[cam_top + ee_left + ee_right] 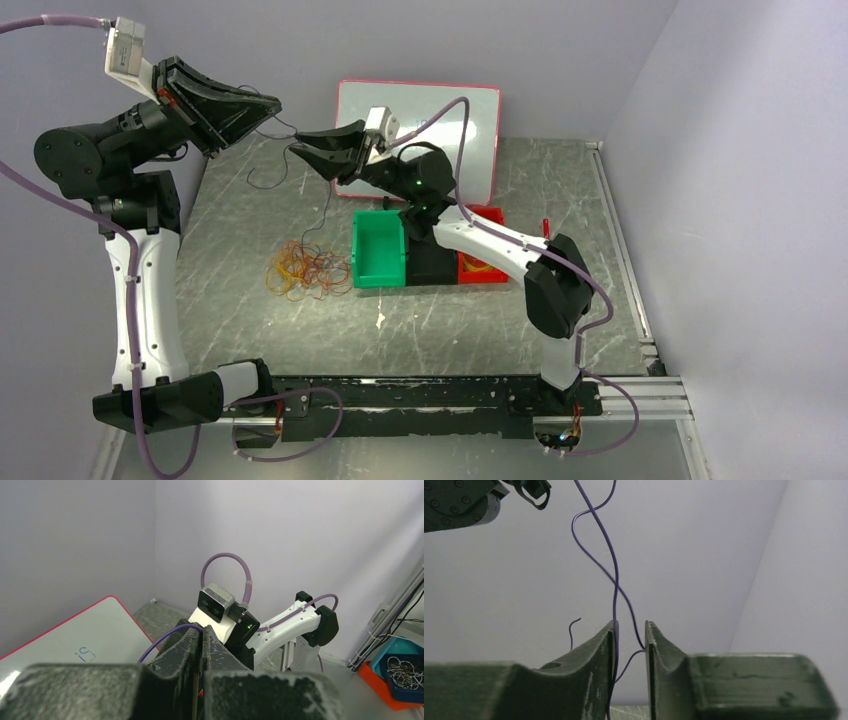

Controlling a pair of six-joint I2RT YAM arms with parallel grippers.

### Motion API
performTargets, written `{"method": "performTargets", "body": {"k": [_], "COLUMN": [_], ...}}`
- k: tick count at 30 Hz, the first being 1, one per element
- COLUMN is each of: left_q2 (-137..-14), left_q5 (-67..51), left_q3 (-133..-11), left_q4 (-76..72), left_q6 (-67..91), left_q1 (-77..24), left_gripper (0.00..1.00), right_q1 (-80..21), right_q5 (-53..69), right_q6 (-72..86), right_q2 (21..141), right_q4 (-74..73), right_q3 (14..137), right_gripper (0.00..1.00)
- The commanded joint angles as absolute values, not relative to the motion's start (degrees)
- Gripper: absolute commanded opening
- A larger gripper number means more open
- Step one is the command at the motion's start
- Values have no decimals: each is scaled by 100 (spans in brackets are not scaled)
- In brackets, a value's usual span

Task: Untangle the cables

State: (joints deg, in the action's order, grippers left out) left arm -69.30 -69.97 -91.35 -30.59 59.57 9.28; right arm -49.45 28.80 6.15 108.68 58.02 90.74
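A tangle of orange, yellow and dark cables [305, 272] lies on the table left of the green bin. My left gripper [272, 106] is raised at the upper left, shut on a thin purple cable [161, 640] that comes out at its tip [202, 631]. That cable runs across to my right gripper [312, 152], which hovers in front of the whiteboard. Its jaws stand open with a narrow gap [629, 630]. Two strands of the purple cable [614, 587] hang down through that gap and brush both fingers. A dark strand drops from there toward the tangle.
Green [378, 250], black [432, 262] and red [480, 262] bins stand in a row mid-table under the right arm. A red-framed whiteboard [440, 110] leans at the back. Walls close in the left and right sides.
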Motion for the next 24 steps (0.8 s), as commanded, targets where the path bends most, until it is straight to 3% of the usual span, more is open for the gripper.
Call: {"method": "performTargets", "body": {"k": [1, 5, 11, 17, 24], "left_q2": [-6816, -6771, -6664, -6362, -6077], "left_q5": [-7082, -7052, -6973, -6643, -6380], "left_q3": [-9114, -9072, -8986, -8716, -8206], "left_q4": [-3008, -2891, -2560, -1658, -1077], "left_q6": [5839, 5722, 5399, 4655, 4186], "left_q1": [923, 922, 923, 923, 923], "left_gripper": [7, 7, 9, 39, 55], "right_q1": [-4922, -4927, -4918, -4911, -4914], "right_q5": [3048, 2861, 2287, 1676, 357], "right_q6": [550, 431, 161, -453, -1203], "right_q2": [10624, 10472, 10065, 9514, 9039], "right_q4": [5980, 5871, 5500, 4247, 2669], "right_q3": [8988, 8807, 8582, 8774, 9038], "right_gripper": [24, 0, 0, 0, 0]}}
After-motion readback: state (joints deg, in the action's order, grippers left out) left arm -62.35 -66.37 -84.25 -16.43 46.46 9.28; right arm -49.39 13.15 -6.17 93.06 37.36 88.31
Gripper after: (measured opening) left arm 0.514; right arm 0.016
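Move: The dark cable runs between the right hand's half-open fingers, practically at the hand point. The shut left fingers still hold it higher up; from that hand, the stretch between the right fingers lies about 10 cm below, 6 cm forward and 3 cm right. From the right hand, the orange cable tangle is some 44 cm down, 12 cm forward and 3 cm left; the green bin is as low, about 16 cm forward and 10 cm right. Almost in place at first, the right fingers shut on the dark cable; the hand then draws away from the left gripper, about 7 cm right and 5.5 cm up, swinging some 20 degrees clockwise with the cable pinched. Once the right has hold and starts off, the left fingers open about halfway and let go, that hand sinking about 3 cm. ##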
